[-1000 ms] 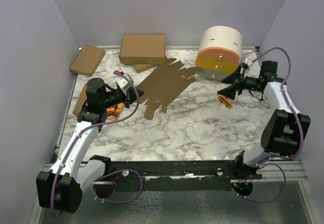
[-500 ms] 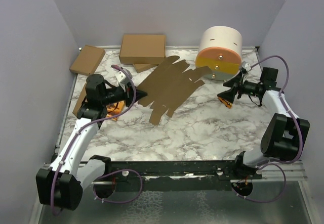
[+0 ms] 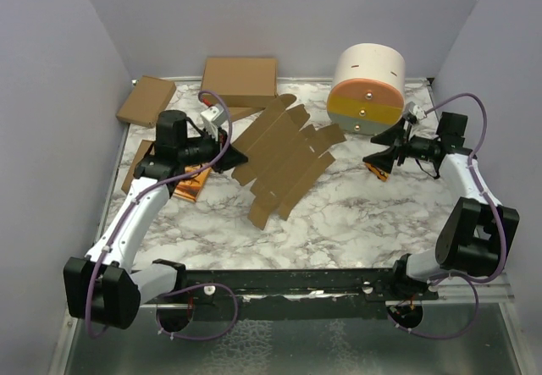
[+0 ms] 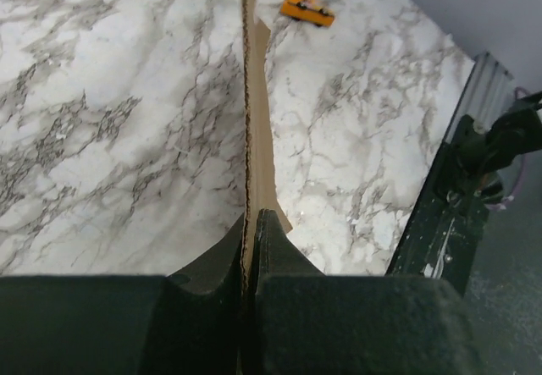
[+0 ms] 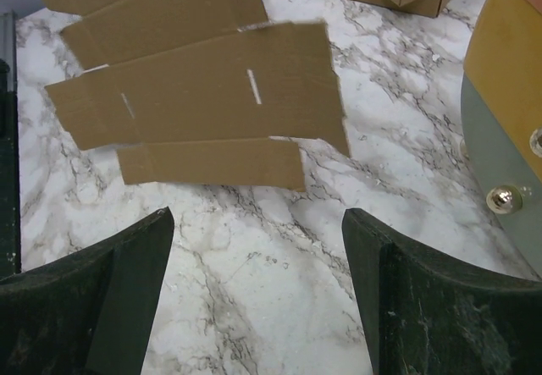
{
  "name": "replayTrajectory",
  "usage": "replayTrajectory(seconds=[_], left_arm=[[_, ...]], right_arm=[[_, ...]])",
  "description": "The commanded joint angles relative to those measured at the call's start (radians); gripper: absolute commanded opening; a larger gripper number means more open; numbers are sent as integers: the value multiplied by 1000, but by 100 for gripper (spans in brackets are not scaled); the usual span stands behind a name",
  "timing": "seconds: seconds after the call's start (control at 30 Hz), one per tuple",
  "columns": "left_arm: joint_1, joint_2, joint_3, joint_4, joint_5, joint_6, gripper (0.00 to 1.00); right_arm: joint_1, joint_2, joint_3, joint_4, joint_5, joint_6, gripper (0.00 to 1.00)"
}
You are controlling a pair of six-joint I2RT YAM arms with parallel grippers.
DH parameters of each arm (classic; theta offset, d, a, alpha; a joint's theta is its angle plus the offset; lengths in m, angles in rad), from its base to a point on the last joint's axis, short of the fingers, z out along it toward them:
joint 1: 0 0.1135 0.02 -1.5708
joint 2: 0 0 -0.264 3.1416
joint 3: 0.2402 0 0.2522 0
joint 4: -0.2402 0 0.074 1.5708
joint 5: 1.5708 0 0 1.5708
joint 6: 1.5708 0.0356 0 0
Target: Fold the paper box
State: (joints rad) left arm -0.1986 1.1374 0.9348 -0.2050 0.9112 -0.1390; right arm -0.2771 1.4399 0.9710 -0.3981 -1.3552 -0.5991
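The paper box (image 3: pixel 284 159) is a flat brown die-cut sheet with flaps and slots, held tilted over the middle of the table. My left gripper (image 3: pixel 227 153) is shut on its left edge. In the left wrist view the sheet (image 4: pixel 254 129) runs edge-on away from the closed gripper (image 4: pixel 251 218). My right gripper (image 3: pixel 377 157) stands open to the right of the sheet, apart from it, pointing left. In the right wrist view the sheet (image 5: pixel 203 104) lies beyond the gripper (image 5: pixel 258 223), with only marble between the fingers.
A round white, orange and grey container (image 3: pixel 366 87) stands at the back right. A larger brown carton (image 3: pixel 239 81) and a smaller one (image 3: pixel 146 100) sit at the back left. An orange booklet (image 3: pixel 190 184) lies under the left arm. A small orange item (image 3: pixel 377 172) lies below the right gripper.
The left gripper has turned nearly in place, turning the sheet so its free end reaches nearer the front. The right gripper drew slightly right, then held still and open.
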Motion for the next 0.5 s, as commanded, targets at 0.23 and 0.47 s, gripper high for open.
replayTrajectory(seconds=[0.23, 0.47], left_arm=[[-225, 146, 183, -383, -578, 270, 0], [-310, 155, 261, -438, -705, 304, 0]], right_arm=[[-4, 12, -40, 53, -89, 25, 80], [32, -7, -145, 241, -17, 93, 79]])
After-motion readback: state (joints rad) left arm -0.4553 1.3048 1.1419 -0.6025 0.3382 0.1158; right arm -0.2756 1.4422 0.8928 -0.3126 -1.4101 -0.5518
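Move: Hanging edge-on from the left hand's shut fingers, the unfolded paper box has its middle about 14 cm to that hand's right, 2 cm back and 8 cm lower. Some 17 cm beneath the hand is the table, with the orange book 17 cm to its left and 3 cm back, and the large carton about 27 cm ahead and 1 cm left. From the open right hand, the box's middle is roughly 26 cm left, 3 cm back and 6 cm down. Lowering the pinched edge of the paper box, the left hand sinks about 6.5 cm towards the table, with a slight sway right and back, and levels out at the end. Meanwhile its right-pointing fingers tip some 30 degrees further downward, keeping their pinch, so the sheet's free panels are brought down to the marble. ##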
